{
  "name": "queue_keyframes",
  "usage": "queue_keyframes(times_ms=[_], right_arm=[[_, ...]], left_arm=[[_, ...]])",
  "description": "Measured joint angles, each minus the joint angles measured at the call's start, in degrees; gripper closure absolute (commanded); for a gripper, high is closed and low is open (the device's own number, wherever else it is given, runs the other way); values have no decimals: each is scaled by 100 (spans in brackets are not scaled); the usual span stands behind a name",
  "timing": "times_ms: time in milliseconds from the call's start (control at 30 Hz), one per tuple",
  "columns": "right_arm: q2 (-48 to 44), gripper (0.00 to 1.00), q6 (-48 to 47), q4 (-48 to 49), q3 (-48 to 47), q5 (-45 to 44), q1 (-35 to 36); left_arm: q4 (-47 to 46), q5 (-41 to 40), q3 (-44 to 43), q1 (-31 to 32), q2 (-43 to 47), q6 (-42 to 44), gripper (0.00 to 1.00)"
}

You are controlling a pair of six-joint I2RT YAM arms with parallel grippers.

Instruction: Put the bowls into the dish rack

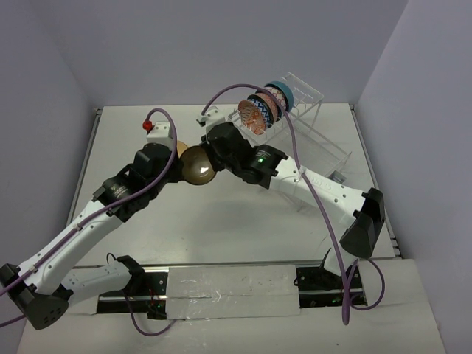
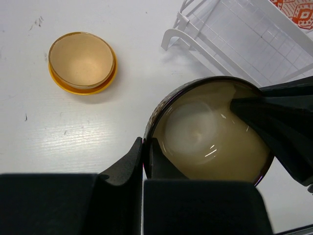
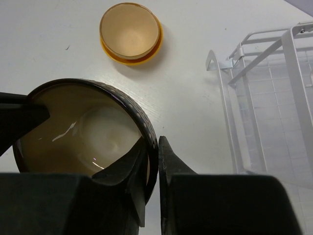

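Observation:
A bowl [image 1: 198,165], tan inside and dark outside, hangs above the table between my two arms. My left gripper [image 2: 145,147] is shut on its near rim, one finger inside and one outside the bowl [image 2: 205,132]. My right gripper [image 3: 157,144] pinches the opposite rim of the same bowl [image 3: 83,132] in the same way. An orange-yellow bowl [image 2: 82,62] sits upright on the table beyond it. The white wire dish rack [image 1: 317,129] stands at the back right. In its top slots stand a reddish patterned bowl [image 1: 249,116], a zigzag bowl [image 1: 265,103] and a blue bowl [image 1: 282,91].
A small red knob [image 1: 148,125] sits on top of my left wrist, beside the purple cable [image 1: 166,118]. The rack's white foot [image 2: 188,41] is close to the held bowl. Grey walls enclose the table on three sides.

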State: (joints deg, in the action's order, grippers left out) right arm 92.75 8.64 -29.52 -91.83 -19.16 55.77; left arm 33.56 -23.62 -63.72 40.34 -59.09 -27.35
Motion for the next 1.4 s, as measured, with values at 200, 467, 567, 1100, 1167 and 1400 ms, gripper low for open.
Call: queue_keyframes(times_ms=[200,467,567,1100,1167,1400], right_arm=[[0,100,-55,-44,-2,-125,26],[-50,100,-479,-280,48,-901,33],[-216,100,-789,-339,87,-1270,-11],[-1307,100,-3141,887,-610,-3174,-2024],[-1296,100,-3606,1443,-584,-3303,-2208],[-826,100,-4935,3307,-645,-3335,-2754]], left_arm=[[9,-42,-2,20,0,9,55],[-79,-20,-334,24,-9,-328,1],[-114,31,-483,-46,-20,-341,1],[-485,1080,584,-2522,0,-164,1],[-520,1093,774,-2553,-15,-90,1],[-640,1152,1038,-2564,-68,28,1]])
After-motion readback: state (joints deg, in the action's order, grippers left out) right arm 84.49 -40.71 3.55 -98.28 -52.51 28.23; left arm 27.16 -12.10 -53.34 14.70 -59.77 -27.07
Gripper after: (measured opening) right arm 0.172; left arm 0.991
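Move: Below and ahead of the left hand, the stack of yellow bowls sits about 12 cm out, 7 cm to its left and 13 cm down; the brown bowl's middle is 5 cm to its right, the rack's curved end some 19 cm ahead, 9 cm right and 13 cm down. For the right hand, the free upper-rack slot is about 19 cm ahead, 23 cm right and 9 cm up. The blue bowl is 4 cm nearer and 4 cm left of that slot; the orange bowl is 8 cm ahead of the hand and 11 cm right. Letting go of the brown bowl, the left hand opens wide, rises about 4 cm clear, then swings some 10 cm left and a little forward while sinking over towards the yellow bowls. The right hand keeps its pinch on the rim and sweeps the bowl about 30 cm right, up and somewhat forward towards the slot beyond the blue bowl, turning clockwise and tipping its fingers up from their downward slant. ##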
